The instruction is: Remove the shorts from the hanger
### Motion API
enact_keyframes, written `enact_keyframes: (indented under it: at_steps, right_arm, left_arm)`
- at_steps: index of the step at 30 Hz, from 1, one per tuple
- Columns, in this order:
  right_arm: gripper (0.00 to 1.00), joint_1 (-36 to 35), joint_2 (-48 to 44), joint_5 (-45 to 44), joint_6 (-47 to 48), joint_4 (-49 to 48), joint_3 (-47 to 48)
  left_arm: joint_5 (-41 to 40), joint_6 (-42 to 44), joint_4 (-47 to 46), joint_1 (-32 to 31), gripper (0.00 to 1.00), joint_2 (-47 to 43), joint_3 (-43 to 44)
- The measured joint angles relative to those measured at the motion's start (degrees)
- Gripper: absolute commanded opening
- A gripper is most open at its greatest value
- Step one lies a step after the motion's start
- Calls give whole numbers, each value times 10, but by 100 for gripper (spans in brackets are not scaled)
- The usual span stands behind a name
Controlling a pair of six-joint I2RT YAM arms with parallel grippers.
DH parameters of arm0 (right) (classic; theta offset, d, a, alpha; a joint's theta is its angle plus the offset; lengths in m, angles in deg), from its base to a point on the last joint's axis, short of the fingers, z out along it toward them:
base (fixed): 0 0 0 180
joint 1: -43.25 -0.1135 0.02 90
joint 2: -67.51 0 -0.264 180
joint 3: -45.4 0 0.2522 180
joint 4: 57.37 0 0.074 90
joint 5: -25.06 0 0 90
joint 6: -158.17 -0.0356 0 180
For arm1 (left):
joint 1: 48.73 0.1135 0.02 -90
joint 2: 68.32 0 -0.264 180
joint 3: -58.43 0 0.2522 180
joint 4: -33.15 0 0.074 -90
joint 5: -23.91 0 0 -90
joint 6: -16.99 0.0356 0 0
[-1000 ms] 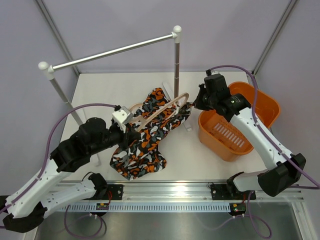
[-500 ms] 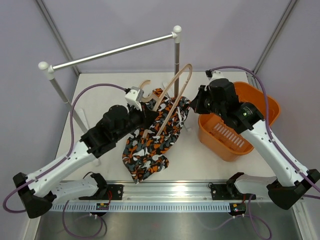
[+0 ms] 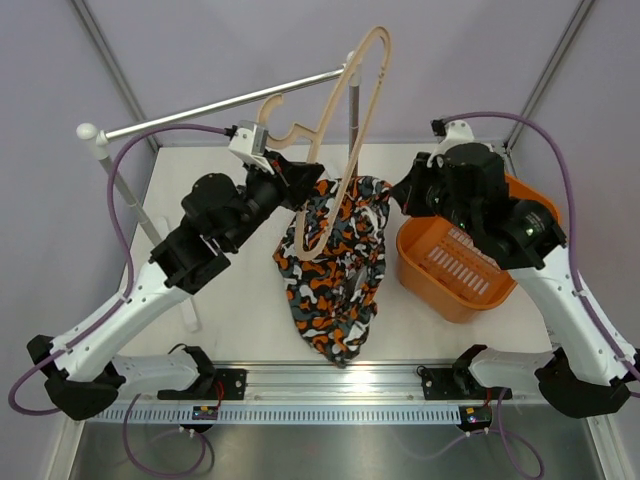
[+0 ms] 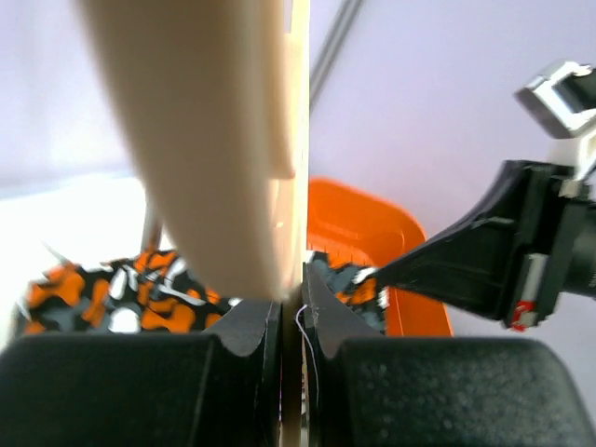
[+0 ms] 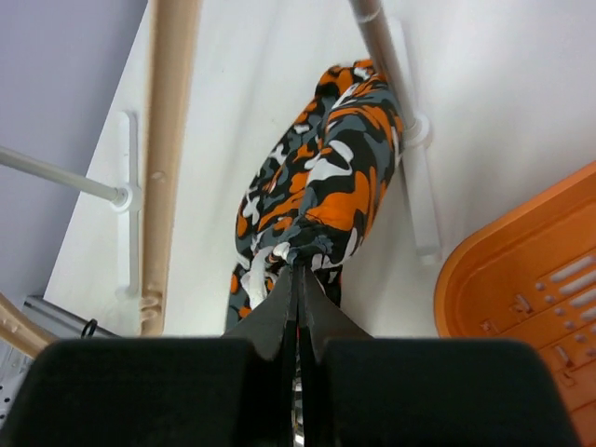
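Observation:
The pale wooden hanger (image 3: 365, 90) is raised high and tilted, its hook near the rail. My left gripper (image 3: 297, 183) is shut on its middle. The camouflage shorts (image 3: 335, 290) hang in a long bunch down toward the table's front edge. My right gripper (image 3: 392, 200) is shut on their top edge (image 5: 335, 196). One hanger arm (image 5: 168, 140) runs down in front of the cloth, and whether the shorts still loop round it is hidden. In the left wrist view the closed left gripper (image 4: 293, 307) clamps the wood. The right gripper (image 5: 298, 270) pinches bunched fabric.
A white-capped metal rail (image 3: 220, 105) on posts crosses the back of the table, its right post (image 5: 382, 37) just behind the shorts. An orange basket (image 3: 530, 205) stands at the right, under my right arm.
My left arm has lifted the hanger up and back, from lying low on the shorts to high by the rail. The shorts now hang stretched from my right gripper, shifted right.

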Motion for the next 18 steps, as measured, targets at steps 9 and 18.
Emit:
enact_keyframes:
  at_steps: [9,18]
  right_arm:
    - [0,0,48,-42,38,51,266]
    - [0,0,112,-206,118,63,507]
  left_arm:
    - [-59,42,74,0,0,-71,24]
    - [-85,44,139,0,0,-164,-30]
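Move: The right hand, holding the shorts by the waistband edge, has the orange basket about 21 cm to its right, 6 cm ahead and some 28 cm below; the hanging shorts' middle is roughly 9 cm left, 6 cm back and 15 cm down. From the left hand, gripping the hanger, that middle lies some 3 cm right, 6 cm back and 20 cm below, the rack's right post 25 cm ahead, 8 cm right and 18 cm below. Both grips stay shut, the right fingers pinching the shorts' edge and the left ones the hanger, as the hands part. The right hand whips the shorts up nearly 25 cm, veering to the basket's side as it climbs, fingers tipping up about 30 degrees and turning clockwise. The left draws the hanger left and somewhat back, arcing slightly up then down. ##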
